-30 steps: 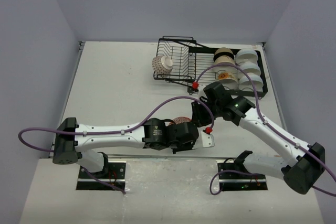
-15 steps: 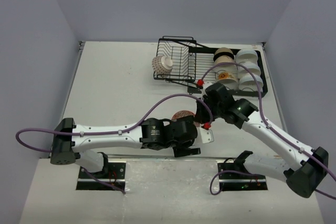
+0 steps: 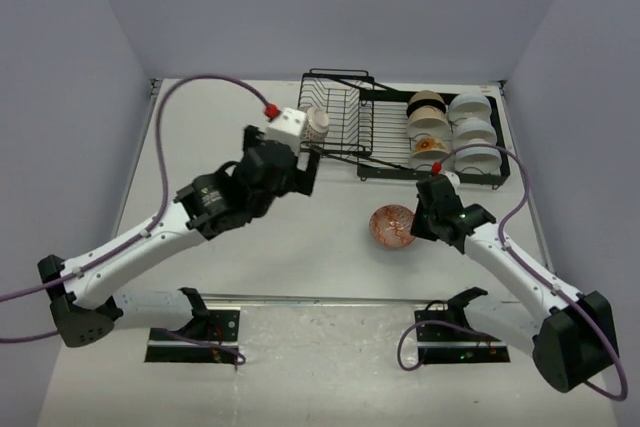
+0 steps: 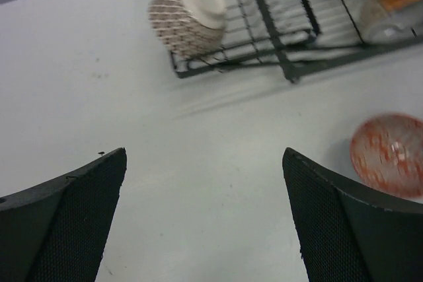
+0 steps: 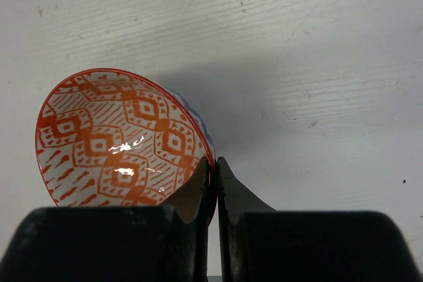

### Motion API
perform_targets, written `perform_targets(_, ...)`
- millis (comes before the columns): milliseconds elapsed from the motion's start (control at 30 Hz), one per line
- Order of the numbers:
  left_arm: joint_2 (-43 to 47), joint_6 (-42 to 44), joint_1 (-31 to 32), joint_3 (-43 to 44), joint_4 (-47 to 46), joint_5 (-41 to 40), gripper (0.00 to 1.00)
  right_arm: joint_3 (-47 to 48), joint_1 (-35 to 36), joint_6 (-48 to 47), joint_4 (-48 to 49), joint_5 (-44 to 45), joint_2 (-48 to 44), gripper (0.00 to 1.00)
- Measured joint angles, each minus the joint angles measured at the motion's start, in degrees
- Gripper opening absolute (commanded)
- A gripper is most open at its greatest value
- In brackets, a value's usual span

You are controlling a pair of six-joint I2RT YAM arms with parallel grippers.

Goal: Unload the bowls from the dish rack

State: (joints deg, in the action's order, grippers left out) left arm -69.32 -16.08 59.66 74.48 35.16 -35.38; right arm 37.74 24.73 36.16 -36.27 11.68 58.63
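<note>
A red-patterned bowl (image 5: 119, 140) hangs tilted just above the table, and my right gripper (image 5: 215, 166) is shut on its rim; from above it shows as the bowl (image 3: 392, 225) left of the right gripper (image 3: 416, 221). My left gripper (image 4: 203, 156) is open and holds nothing, hovering over bare table short of the dish rack (image 4: 264, 28). A brown-patterned bowl (image 4: 188, 18) lies on its side at the rack's left end. In the top view the left gripper (image 3: 303, 169) sits just below that bowl (image 3: 315, 122).
The rack's flat tray (image 3: 497, 169) at the back right holds several bowls: tan and orange-floral ones (image 3: 428, 127) and white ones (image 3: 472, 132). Purple cables loop above both arms. Grey walls close in the table on three sides.
My left gripper let go of the red-patterned bowl, opened wide and swung up toward the rack's left end. My right gripper shut on the bowl's rim and carried it right.
</note>
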Motion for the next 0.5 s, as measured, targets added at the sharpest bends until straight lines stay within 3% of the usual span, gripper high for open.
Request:
perform_targets(200,4.85,-11.91,-15.89,-0.11,-0.68,-0.31,1.0,-3.13,0.0,2.99,5.16,-1.36,4.39,0.05)
perform_targets(267,4.87,-14.38,-19.32,-0.11,-1.73,2.08,1.0,-3.37,0.0,3.5,6.34,-2.01,4.26,0.17)
perform_targets(367,3.48,-17.46,-23.82,-1.25,-4.87,6.95,1.0,-3.5,0.0,4.15,7.23,-2.86,3.85,0.47)
perform_targets(500,0.31,-20.61,-29.27,-4.35,-9.57,14.88,1.0,-3.5,0.0,4.37,6.93,-3.52,0.74,0.61)
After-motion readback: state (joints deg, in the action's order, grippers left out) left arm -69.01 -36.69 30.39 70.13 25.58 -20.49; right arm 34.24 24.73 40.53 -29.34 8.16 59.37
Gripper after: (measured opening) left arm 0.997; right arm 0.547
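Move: The left hand, empty, has the brown-patterned bowl about 26 cm ahead, some 2 cm to its left and 20 cm below it; the wire basket's middle stands 7 cm right of that bowl and 2 cm farther out, about 22 cm below the hand. The right hand pinches the red bowl's right rim, so the bowl's middle is about 5 cm left, 1 cm ahead and 3 cm down; the flower bowl in the rack lies about 22 cm ahead, 7 cm right, 1 cm lower. Swinging forward and to the left, about 9 cm each way, the left hand heads for the brown-patterned bowl with fingers wide open, turning some 25 degrees counter-clockwise and rolling its left side down. The right hand lowers the pinched red bowl about 2.5 cm to the table, opens to just over half, letting go of the rim, and starts back up, easing slightly left. ##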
